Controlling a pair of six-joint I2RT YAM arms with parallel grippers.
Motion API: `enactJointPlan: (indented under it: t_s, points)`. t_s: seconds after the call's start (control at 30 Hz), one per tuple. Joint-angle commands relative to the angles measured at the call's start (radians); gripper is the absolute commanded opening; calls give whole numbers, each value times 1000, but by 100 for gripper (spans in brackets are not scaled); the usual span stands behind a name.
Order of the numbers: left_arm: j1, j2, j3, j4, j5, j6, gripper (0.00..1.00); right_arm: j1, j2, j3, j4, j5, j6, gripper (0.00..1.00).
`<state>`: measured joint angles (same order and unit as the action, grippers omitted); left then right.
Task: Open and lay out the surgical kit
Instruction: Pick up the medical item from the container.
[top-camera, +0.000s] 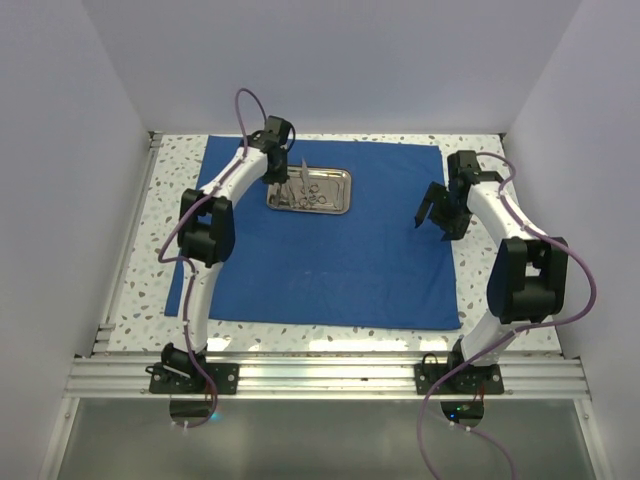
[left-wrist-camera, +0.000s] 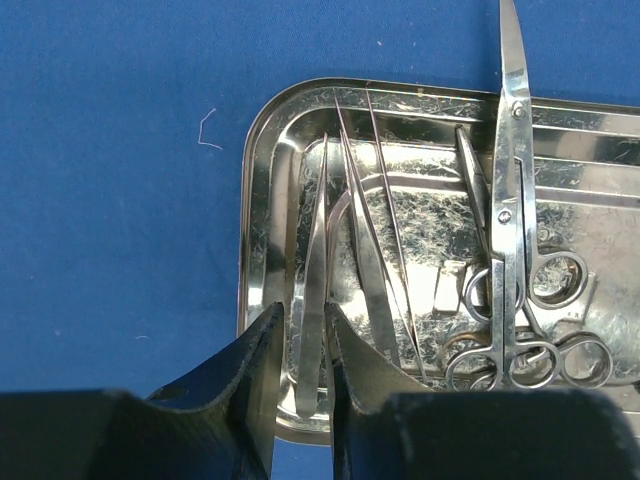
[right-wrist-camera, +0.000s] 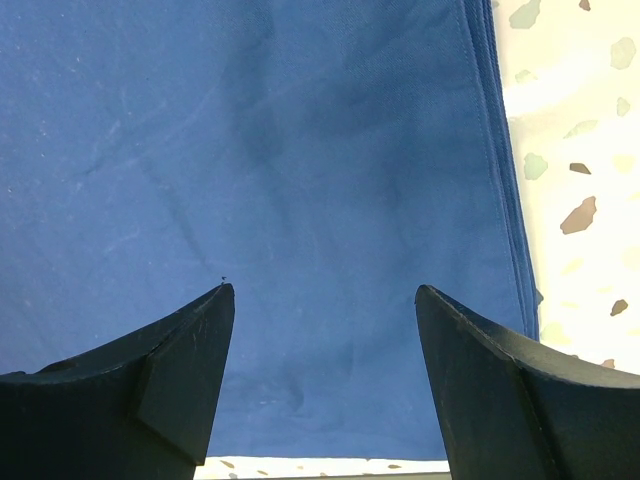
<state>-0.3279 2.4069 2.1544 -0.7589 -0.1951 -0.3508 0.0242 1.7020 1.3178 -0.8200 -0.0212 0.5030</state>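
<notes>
The surgical kit lies open: the royal-blue cloth (top-camera: 320, 270) is spread flat, with the steel tray (top-camera: 342, 176) at its far middle. In the left wrist view the tray (left-wrist-camera: 256, 200) holds scissors (left-wrist-camera: 515, 200), forceps (left-wrist-camera: 474, 185) and two pairs of tweezers. My left gripper (left-wrist-camera: 302, 310) reaches into the tray's left end, slightly open at the leftmost tweezers (left-wrist-camera: 311, 250). The other tweezers (left-wrist-camera: 372, 270) lie just to the right of them. My right gripper (top-camera: 432, 222) hangs open over the cloth's right part (right-wrist-camera: 300, 150), holding nothing.
The speckled tabletop (top-camera: 140, 260) shows around the cloth, and white walls close in the left, back and right sides. An aluminium rail (top-camera: 330, 375) carrying both arm bases runs along the near edge. The cloth's right hem (right-wrist-camera: 505, 200) lies close to my right gripper.
</notes>
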Motion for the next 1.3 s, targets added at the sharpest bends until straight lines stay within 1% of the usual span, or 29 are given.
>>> enactJointPlan:
  t_s: [0.0,0.13,0.3,0.5,0.53,0.63,0.7,0.77,0.8,0.87,1.0,1.17,1.27]
  points:
    - [3,3,24,-8,-17,26,27,-1,7,-2,13,-20,-21,77]
    - [3,23,18,-8,-15,27,27,-1,13,0,13,-22,-21,77]
    - [3,53,12,-8,-6,29,31,0,21,1,10,-19,-26,76]
    - [4,78,5,-8,3,35,31,-1,25,4,7,-17,-27,76]
    - [4,81,4,-8,2,35,28,-1,27,3,4,-17,-26,76]
    - [4,87,-4,-11,2,39,25,-1,28,3,1,-14,-27,76]
    - [4,90,-13,-11,5,44,19,-1,25,-3,-2,-14,-27,75]
    - [4,92,-21,-13,9,47,4,-1,21,-14,-4,-10,-30,76]
    - [4,92,-19,-16,10,50,0,-1,15,-15,-4,-10,-31,75]
    - [4,83,-36,-8,8,50,0,-1,8,-19,-10,-5,-29,75]
    - [4,-5,-70,32,-4,58,0,0,-22,-9,-24,1,-23,75]
    - [16,-90,-2,30,-29,67,0,8,-56,18,-44,13,-9,74]
    - [23,-155,1,39,-21,65,0,19,-64,52,-79,36,-3,74]
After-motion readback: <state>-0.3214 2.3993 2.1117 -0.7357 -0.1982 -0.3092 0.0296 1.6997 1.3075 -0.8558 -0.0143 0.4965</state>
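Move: The leftmost tweezers in the tray lie right under the left fingertips, about 3 cm below. The second tweezers lie some 2 cm right and 1 cm ahead of the left hand, the big scissors about 7 cm right and 3 cm ahead, all in the tray at about that depth. From the right hand, the leftmost tweezers are roughly 38 cm left, 15 cm ahead and 7 cm lower. Left hand sinks about 3 cm, pinches the leftmost tweezers near their middle, then rises some 2 cm. ##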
